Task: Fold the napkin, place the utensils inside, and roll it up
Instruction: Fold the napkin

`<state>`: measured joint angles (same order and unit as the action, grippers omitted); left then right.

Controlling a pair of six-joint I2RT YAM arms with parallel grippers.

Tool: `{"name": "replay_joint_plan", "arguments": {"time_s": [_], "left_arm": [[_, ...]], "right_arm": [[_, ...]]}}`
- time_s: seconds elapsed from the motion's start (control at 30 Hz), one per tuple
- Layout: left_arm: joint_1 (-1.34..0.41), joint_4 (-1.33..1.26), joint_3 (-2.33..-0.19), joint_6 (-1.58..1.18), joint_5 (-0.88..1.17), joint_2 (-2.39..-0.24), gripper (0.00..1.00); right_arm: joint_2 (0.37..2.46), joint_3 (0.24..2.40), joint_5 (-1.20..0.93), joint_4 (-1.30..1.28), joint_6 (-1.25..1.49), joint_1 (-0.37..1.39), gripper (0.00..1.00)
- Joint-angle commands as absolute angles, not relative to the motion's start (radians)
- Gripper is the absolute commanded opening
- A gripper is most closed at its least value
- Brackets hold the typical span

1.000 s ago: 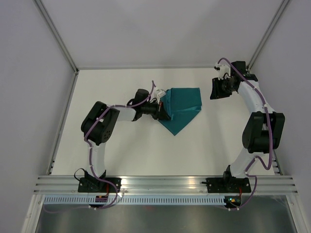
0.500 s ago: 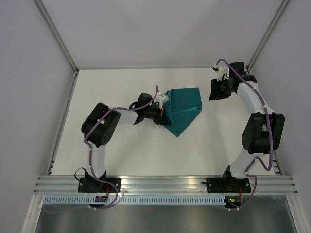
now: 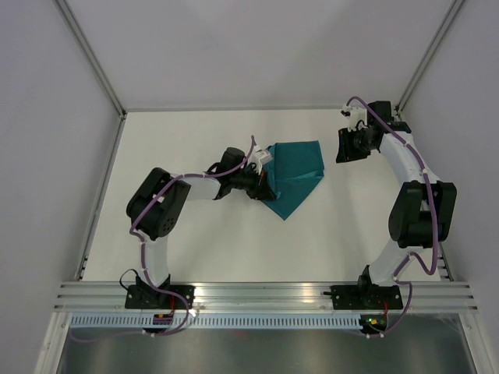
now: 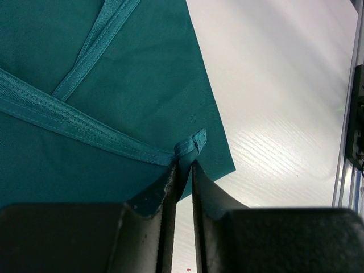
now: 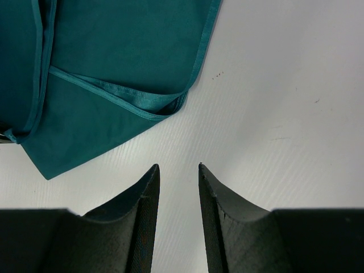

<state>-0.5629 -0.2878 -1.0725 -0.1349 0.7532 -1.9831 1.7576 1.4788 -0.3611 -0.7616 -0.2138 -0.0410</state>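
The teal napkin (image 3: 296, 167) lies folded at the table's middle back, its layers tapering to a point toward the near side. My left gripper (image 3: 263, 187) is at its left edge. In the left wrist view the jaws stand a narrow slit apart, and the napkin's (image 4: 114, 85) hemmed corner is pinched between the tips of the left gripper (image 4: 185, 162). My right gripper (image 3: 343, 146) hovers just right of the cloth, open and holding nothing. In its wrist view the right gripper (image 5: 178, 166) is over bare table, short of the napkin's (image 5: 114, 51) folded corner. The utensils are out of view.
The white table (image 3: 203, 241) is walled at the back and sides. An aluminium rail (image 3: 265, 292) runs along the near edge by the arm bases. A metal frame post (image 4: 357, 114) shows at the right in the left wrist view.
Over the last second my left wrist shifted slightly toward the front right, drawing the napkin's left edge inward. The right gripper barely moved.
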Motion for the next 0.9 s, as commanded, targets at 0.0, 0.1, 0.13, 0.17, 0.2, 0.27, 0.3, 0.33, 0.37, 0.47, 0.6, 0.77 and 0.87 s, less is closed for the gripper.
{"name": "replay_joint_plan", "arguments": {"time_s": [0.0, 0.1, 0.13, 0.17, 0.2, 0.27, 0.3, 0.33, 0.37, 0.47, 0.6, 0.77, 0.87], "left_arm": [[-0.572, -0.279, -1.086, -0.072, 0.742, -1.936, 0.22], [-0.58, -0.259, -1.089, -0.058, 0.736, -1.936, 0.28], [-0.581, -0.258, -1.088, -0.057, 0.732, -1.937, 0.31], [-0.581, -0.256, -1.088, -0.055, 0.73, -1.936, 0.32], [-0.583, -0.255, -1.088, -0.054, 0.73, -1.937, 0.36], [-0.584, -0.253, -1.088, -0.052, 0.724, -1.934, 0.41], [-0.584, -0.255, -1.086, -0.052, 0.721, -1.931, 0.49], [-0.586, -0.256, -1.086, -0.054, 0.718, -1.931, 0.5], [-0.587, -0.261, -1.086, -0.055, 0.718, -1.925, 0.5], [-0.588, -0.29, -1.089, -0.074, 0.709, -1.888, 0.51], [-0.581, -0.238, -1.181, -0.086, 0.48, -1.829, 0.56], [-0.557, -0.072, -1.378, -0.087, 0.126, -1.856, 0.59], [-0.519, 0.09, -1.5, -0.132, -0.096, -1.945, 0.58]], "right_arm": [[1.712, 1.474, -0.353, -0.741, -0.216, -0.035, 0.4], [1.712, 1.473, -0.353, -0.739, -0.215, -0.032, 0.4], [1.712, 1.471, -0.353, -0.739, -0.215, -0.032, 0.4], [1.715, 1.473, -0.353, -0.739, -0.213, -0.032, 0.4], [1.713, 1.473, -0.353, -0.739, -0.213, -0.031, 0.4], [1.713, 1.47, -0.351, -0.738, -0.213, -0.029, 0.4], [1.713, 1.47, -0.351, -0.736, -0.212, -0.028, 0.4], [1.713, 1.468, -0.351, -0.738, -0.213, -0.026, 0.4], [1.713, 1.467, -0.351, -0.736, -0.212, -0.026, 0.4], [1.712, 1.451, -0.348, -0.732, -0.207, -0.017, 0.4], [1.724, 1.417, -0.334, -0.719, -0.192, 0.026, 0.4], [1.776, 1.382, -0.33, -0.692, -0.134, 0.06, 0.39], [1.822, 1.374, -0.301, -0.672, -0.106, 0.071, 0.37]]}}
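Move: The napkin's flap corner sits right at the left fingertips, about 1 cm farther back and 1 cm lower. The far end of that fold is some 21 cm ahead of the left hand, 1 cm to its left and 2 cm below; the napkin's near corner is 8 cm back and 4 cm right. The napkin's right corner lies roughly 3 cm ahead of the right hand, 6 cm to its left and 10 cm below. The flap's corner comes free of the left fingers as they open wider. The left hand lingers low there, then speeds forward and up, about 12 cm forward and 11 up, towards the fold's far end, turning some 25 degrees counter-clockwise as it tilts. The napkin's right corner draws the right hand, which starts late, sliding left and sinking about 4 cm each while easing back, fingers parted. ##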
